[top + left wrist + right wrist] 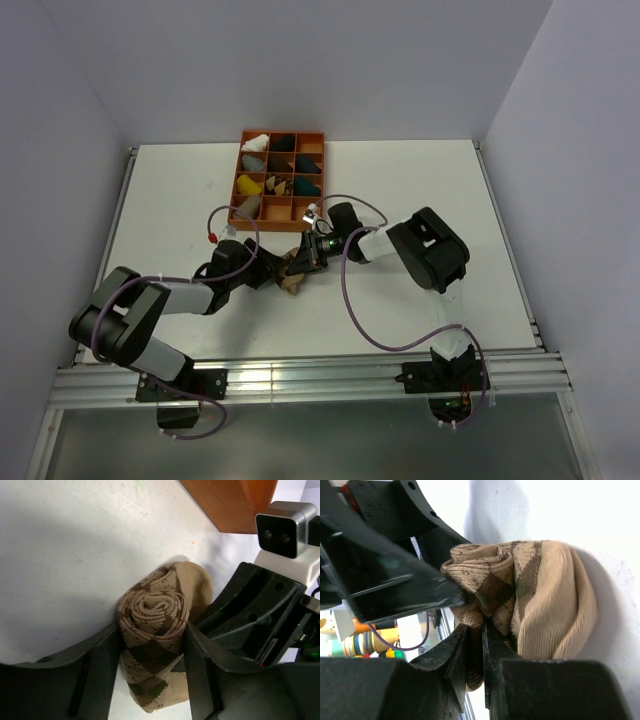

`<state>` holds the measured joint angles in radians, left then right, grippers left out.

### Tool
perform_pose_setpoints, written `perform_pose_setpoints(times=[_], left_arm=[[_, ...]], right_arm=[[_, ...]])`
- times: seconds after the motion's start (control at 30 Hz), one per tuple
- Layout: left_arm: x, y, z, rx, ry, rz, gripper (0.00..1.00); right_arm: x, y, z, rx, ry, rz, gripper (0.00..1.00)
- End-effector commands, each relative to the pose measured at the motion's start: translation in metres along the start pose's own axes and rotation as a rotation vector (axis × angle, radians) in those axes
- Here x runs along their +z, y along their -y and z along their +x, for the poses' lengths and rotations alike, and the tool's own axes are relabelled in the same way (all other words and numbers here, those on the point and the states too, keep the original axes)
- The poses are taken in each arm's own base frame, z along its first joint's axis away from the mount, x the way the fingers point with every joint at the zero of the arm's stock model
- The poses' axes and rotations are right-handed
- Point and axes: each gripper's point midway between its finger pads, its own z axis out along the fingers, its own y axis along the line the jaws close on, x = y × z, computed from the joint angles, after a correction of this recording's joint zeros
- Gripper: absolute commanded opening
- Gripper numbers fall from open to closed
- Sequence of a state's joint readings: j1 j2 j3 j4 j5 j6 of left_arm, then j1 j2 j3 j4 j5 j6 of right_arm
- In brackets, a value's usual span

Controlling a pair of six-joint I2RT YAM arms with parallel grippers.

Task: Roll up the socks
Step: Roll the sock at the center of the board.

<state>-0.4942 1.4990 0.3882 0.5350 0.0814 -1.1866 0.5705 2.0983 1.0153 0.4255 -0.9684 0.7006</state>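
The socks (293, 272) lie rolled together in the middle of the table. In the left wrist view the argyle sock (152, 615) forms a tight spiral, with plain tan fabric (197, 580) wrapped behind it. My left gripper (152, 635) is closing on the roll, one finger on each side. My right gripper (482, 635) is shut on a fold of argyle fabric at the roll's end, next to the plain tan sock (555, 610). Seen from above, the left gripper (272, 270) and the right gripper (303, 262) meet at the bundle from opposite sides.
An orange tray (283, 133) with several compartments of sock bundles stands behind the arms; its corner (230, 505) shows close to the roll. The right arm's body (250, 615) crowds the roll's right side. A left finger (395, 585) fills the right wrist view's upper left.
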Motion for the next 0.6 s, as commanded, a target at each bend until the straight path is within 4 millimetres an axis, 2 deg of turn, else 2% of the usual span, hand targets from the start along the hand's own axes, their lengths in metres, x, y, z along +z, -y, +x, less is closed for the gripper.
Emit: perform_pose_setpoints(times=[0.0,0.13,0.2,0.3,0.37,0.4,0.43,0.47,0.5,0.53,0.57], left_arm=[[0.001,-0.050,0.021,0.034,-0.071,-0.191,0.54],[0.003,-0.050,0.022,0.039,-0.074,-0.222,0.42],[0.002,-0.054,0.023,0.046,-0.079,-0.251,0.31],[0.002,-0.053,0.024,0.066,-0.088,-0.279,0.20],[0.004,-0.047,0.024,0.085,-0.092,-0.280,0.15],[0.002,-0.049,0.028,0.095,-0.108,-0.298,0.13],[0.003,-0.043,0.027,0.103,-0.109,-0.291,0.12],[0.003,-0.044,0.022,0.114,-0.085,-0.309,0.12],[0.003,-0.044,0.023,0.124,-0.086,-0.315,0.12],[0.003,-0.042,0.022,0.132,-0.083,-0.322,0.11],[0.003,-0.041,0.021,0.138,-0.081,-0.323,0.11]], right_arm=[[-0.004,0.074,0.036,0.119,-0.042,0.266,0.00],[-0.009,0.070,0.031,0.075,-0.024,0.290,0.04],[-0.012,0.067,0.027,0.034,-0.012,0.318,0.11],[-0.016,0.060,0.021,-0.029,0.014,0.370,0.21],[-0.022,0.049,0.013,-0.092,0.051,0.399,0.31],[-0.025,0.046,0.015,-0.104,0.052,0.422,0.34],[-0.030,0.048,0.008,-0.131,0.091,0.476,0.36],[-0.036,0.035,0.001,-0.173,0.127,0.481,0.41],[-0.039,0.033,0.003,-0.204,0.133,0.508,0.43],[-0.045,0.033,-0.004,-0.224,0.170,0.554,0.45],[-0.052,0.020,-0.012,-0.274,0.210,0.561,0.49]])
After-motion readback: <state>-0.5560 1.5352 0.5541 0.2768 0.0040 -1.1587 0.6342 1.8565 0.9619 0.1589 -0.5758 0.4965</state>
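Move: The part-rolled sock lies between the left fingertips, its middle about 2 cm to the right and 1 cm below. The near edge of the tray is well ahead; its middle is some 22 cm ahead of the left hand and level sideways, and a rolled taupe sock in it is about 16 cm ahead, 7 cm left. From the right hand, already pinching the sock, its middle is about 2 cm left, 1 cm below. Left fingers close on the roll while the right hand opens, drawing about 2 cm right and tilting some 20 degrees. ##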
